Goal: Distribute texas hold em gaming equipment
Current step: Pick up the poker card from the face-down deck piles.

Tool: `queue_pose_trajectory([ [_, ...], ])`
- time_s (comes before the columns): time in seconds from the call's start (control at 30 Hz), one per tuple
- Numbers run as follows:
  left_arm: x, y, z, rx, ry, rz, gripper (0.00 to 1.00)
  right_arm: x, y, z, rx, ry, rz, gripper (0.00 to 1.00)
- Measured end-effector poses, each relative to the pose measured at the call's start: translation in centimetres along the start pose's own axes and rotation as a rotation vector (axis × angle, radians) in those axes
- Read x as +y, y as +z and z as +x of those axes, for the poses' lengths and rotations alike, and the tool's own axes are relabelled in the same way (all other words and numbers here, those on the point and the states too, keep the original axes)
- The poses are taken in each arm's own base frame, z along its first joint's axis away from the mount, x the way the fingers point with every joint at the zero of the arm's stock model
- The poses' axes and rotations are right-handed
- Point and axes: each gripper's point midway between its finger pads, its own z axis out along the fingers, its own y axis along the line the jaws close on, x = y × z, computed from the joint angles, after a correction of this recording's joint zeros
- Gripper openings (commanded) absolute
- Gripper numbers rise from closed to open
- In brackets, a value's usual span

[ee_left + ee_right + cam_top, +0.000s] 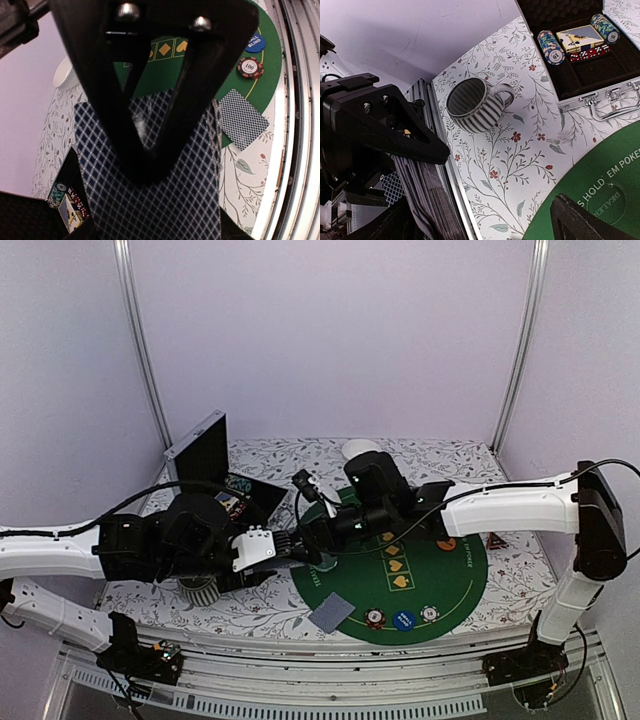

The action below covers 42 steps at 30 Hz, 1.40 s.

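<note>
A deck of playing cards (165, 190) with a blue diamond back fills the left wrist view, and my left gripper (150, 222) is shut on it just left of the green mat (455, 585). My right gripper (502, 177) is open wide. One of its black fingers (395, 135) lies over the deck, whose edge (420, 200) shows beneath it. A single face-down card (332, 612) lies on the mat's near left edge. Beside it sit a reddish-brown chip (375, 618), a blue chip (404, 620) and a white chip (430, 614). An orange chip (446, 543) and a red triangular marker (497, 540) lie further right.
A ribbed grey mug (472, 106) stands on the floral cloth under the left arm. An open metal case (580, 65) holding chips, dice and a card box sits at the back left. A small white bowl (360, 448) is at the back.
</note>
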Motion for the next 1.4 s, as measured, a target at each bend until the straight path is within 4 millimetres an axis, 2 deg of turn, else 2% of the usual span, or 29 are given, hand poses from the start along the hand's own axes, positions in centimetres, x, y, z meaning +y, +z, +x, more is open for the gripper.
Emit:
queue_pose_trajectory([
  [0.07,0.0,0.0,0.0,-0.002,-0.001,-0.001,0.53,0.0,-0.6,-0.2,-0.003,-0.004,0.019,0.9],
  [0.13,0.1,-0.1,-0.1,-0.005,-0.002,-0.003,0.53,0.2,-1.1,-0.5,-0.008,-0.009,0.027,0.83],
  [0.4,0.2,-0.2,-0.1,-0.006,-0.003,-0.007,0.53,0.8,-1.6,-0.1,0.016,-0.004,0.005,0.3],
  [0.53,0.3,-0.2,0.0,-0.004,-0.004,-0.009,0.53,1.5,-1.7,0.0,0.025,0.003,-0.021,0.21],
  [0.67,0.3,-0.3,0.0,-0.005,-0.003,-0.009,0.53,2.0,-2.1,-0.1,0.029,0.014,-0.036,0.04],
  [1.03,0.3,-0.3,-0.3,-0.018,0.0,-0.007,0.53,2.4,-3.1,-0.5,0.05,0.035,-0.013,0.02],
  [1.3,0.6,-0.5,-2.2,-0.101,-0.006,-0.012,0.53,3.2,-5.2,-1.4,0.028,0.008,0.024,0.02],
  [1.4,0.7,-0.6,-2.4,-0.109,-0.006,-0.012,0.53,3.3,-5.4,-1.5,0.025,0.004,0.023,0.02],
])
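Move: The face-down deck is already in my left hand, its middle some 3 cm above that hand point and 3 cm to the right. My open right fingers are already around its outer end; from that hand the deck's middle lies about 2 cm left, 2 cm back and 1 cm lower. On the table about 22 cm below my right hand, the dealer button lies roughly 10 cm ahead and 5 cm left, the dealt cards about 4 cm back and 7 cm right. I close my right fingers from wide open to nearly shut on the outer end of the deck's back-side card, then draw it up and to the right, about 5 cm up overall with a slight drift back. My left hand keeps its grip on the deck and holds still until late, then rises some 2 cm the same way, tipping slightly. ##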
